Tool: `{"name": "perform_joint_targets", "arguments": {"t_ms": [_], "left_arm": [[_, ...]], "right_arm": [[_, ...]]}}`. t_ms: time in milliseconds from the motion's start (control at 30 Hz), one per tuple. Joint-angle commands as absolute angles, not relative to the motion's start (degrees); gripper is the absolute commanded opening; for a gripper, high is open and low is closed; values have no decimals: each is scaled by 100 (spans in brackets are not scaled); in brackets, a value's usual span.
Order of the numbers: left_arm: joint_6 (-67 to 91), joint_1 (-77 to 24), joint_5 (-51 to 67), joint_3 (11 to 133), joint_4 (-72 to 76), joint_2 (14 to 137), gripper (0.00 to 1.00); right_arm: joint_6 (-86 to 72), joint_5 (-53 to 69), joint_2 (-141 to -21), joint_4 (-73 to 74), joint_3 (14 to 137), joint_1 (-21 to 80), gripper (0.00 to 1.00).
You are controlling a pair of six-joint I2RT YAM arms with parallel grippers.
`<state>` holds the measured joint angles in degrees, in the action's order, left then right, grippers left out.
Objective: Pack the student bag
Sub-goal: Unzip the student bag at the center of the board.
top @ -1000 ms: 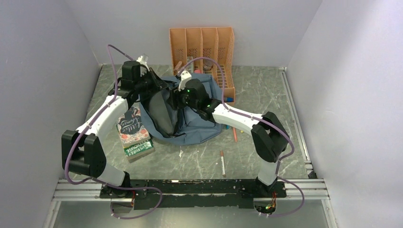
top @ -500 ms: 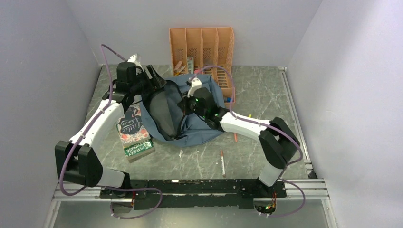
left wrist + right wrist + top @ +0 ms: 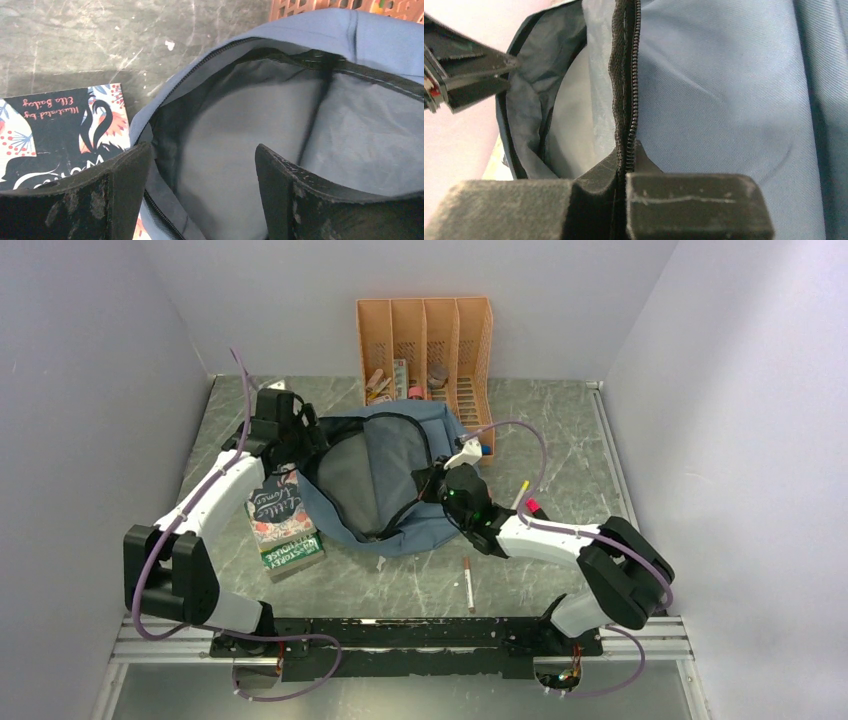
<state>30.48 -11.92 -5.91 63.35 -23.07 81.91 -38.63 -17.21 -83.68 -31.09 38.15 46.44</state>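
Observation:
The student bag (image 3: pixel 440 430), dusty blue with black zip trim, lies mid-table with its mouth spread wide and grey lining showing. My left gripper (image 3: pixel 305 443) hovers open at the mouth's left rim, holding nothing; in the left wrist view its fingers (image 3: pixel 125 185) straddle the zip edge above the student bag's lining (image 3: pixel 250 115). My right gripper (image 3: pixel 432 488) is shut on the zip edge at the mouth's right side. In the right wrist view the right gripper (image 3: pixel 626 167) pinches the black zip strip (image 3: pixel 626 75) beside the student bag's blue outer fabric (image 3: pixel 724 100).
Two stacked books (image 3: pixel 283 522) lie left of the bag, one cover visible (image 3: pixel 55 125). An orange slotted organizer (image 3: pixel 425 335) holding small items stands at the back. A pen (image 3: pixel 468 583) and markers (image 3: pixel 527 502) lie on the table to the right.
The left gripper opened, let go of the bag's rim and drew back left. The right gripper shut on the zip edge and pulled it right and nearer, spreading the mouth.

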Motion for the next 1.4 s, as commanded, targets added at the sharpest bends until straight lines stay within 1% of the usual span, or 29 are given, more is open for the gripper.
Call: {"name": "perform_joint_targets", "arguments": {"t_ms": [0, 33, 100, 200, 333, 433, 500, 600, 667, 900, 1000, 1133, 1167, 1200, 1233, 1267, 1367], "left_arm": [[2900, -1167, -947, 6262, -2478, 8057, 80], [2893, -1169, -959, 6217, -2409, 8013, 80], [2874, -1168, -967, 6200, -2403, 7973, 80], [2853, -1167, -925, 6271, -2439, 7995, 80], [2801, -1168, -622, 6297, -2371, 8012, 79], [2744, -1169, -285, 6257, -2217, 7926, 78], [2738, -1169, -109, 6236, -2145, 7859, 78], [2713, -1169, 259, 6257, -2057, 7784, 78], [2706, -1177, 533, 6249, -1964, 7721, 77], [2698, -1264, 806, 6167, -1925, 7453, 77], [2713, -1274, 454, 6074, -2056, 7299, 77], [2826, -1273, -355, 6068, -2375, 7148, 78], [2870, -1271, -500, 6073, -2434, 7095, 78], [2904, -1266, -635, 6080, -2484, 7060, 78], [2947, -1266, -747, 6087, -2539, 7038, 79], [2989, -1268, -868, 6095, -2606, 7016, 79], [3091, -1266, -1208, 6117, -2726, 6997, 80]], "right_arm": [[-4240, -2489, -8210, -3099, 3726, 4568, 0], [-4252, -2491, -8243, -3031, 3712, 4555, 0], [-4304, -2445, -8333, -2931, 3677, 4513, 6], [-4273, -2349, -8472, -2832, 3645, 4470, 22], [-4095, -2384, -8497, -2619, 3665, 4434, 38], [-3826, -2513, -8422, -2410, 3734, 4413, 47], [-3641, -2628, -8337, -2279, 3779, 4410, 50], [-3330, -2661, -8176, -1997, 3941, 4402, 59], [-3062, -2540, -8088, -1760, 4100, 4386, 62], [-2589, -1988, -7707, -972, 4828, 4386, 63], [-2609, -2131, -7543, -550, 5154, 4392, 63], [-2523, -2237, -7546, 194, 5840, 4359, 64], [-2481, -2278, -7587, 435, 6033, 4352, 66], [-2425, -2293, -7632, 661, 6257, 4327, 71], [-2324, -2264, -7679, 870, 6468, 4298, 84], [-2243, -2259, -7727, 1099, 6628, 4284, 90], [-1873, -1963, -7663, 854, 6583, 4250, 91]]}}
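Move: Held in the right hand's shut fingers is the zippered edge of the student bag's flap; the bag's front panel, where it is to go, lies about 6 cm to that hand's right and 7 cm below. The bag opening is some 15 cm left, 6 cm ahead and 9 cm below; the organizer is 23 cm straight ahead, the yellow highlighter 21 cm right and 5 cm ahead, both lower. From the left hand the front panel lies roughly 28 cm right, 9 cm back and 8 cm below. Carrying the flap edge right and down about 4 cm each way onto the front panel, the right hand opens its fingers and lets go, then climbs some 16 cm straight off the bag, drifting slightly forward, opening wider and rolling about 15 degrees. The open, empty left hand swings a little right and back again over the bag's left rim while rising about 5 cm and easing back. ##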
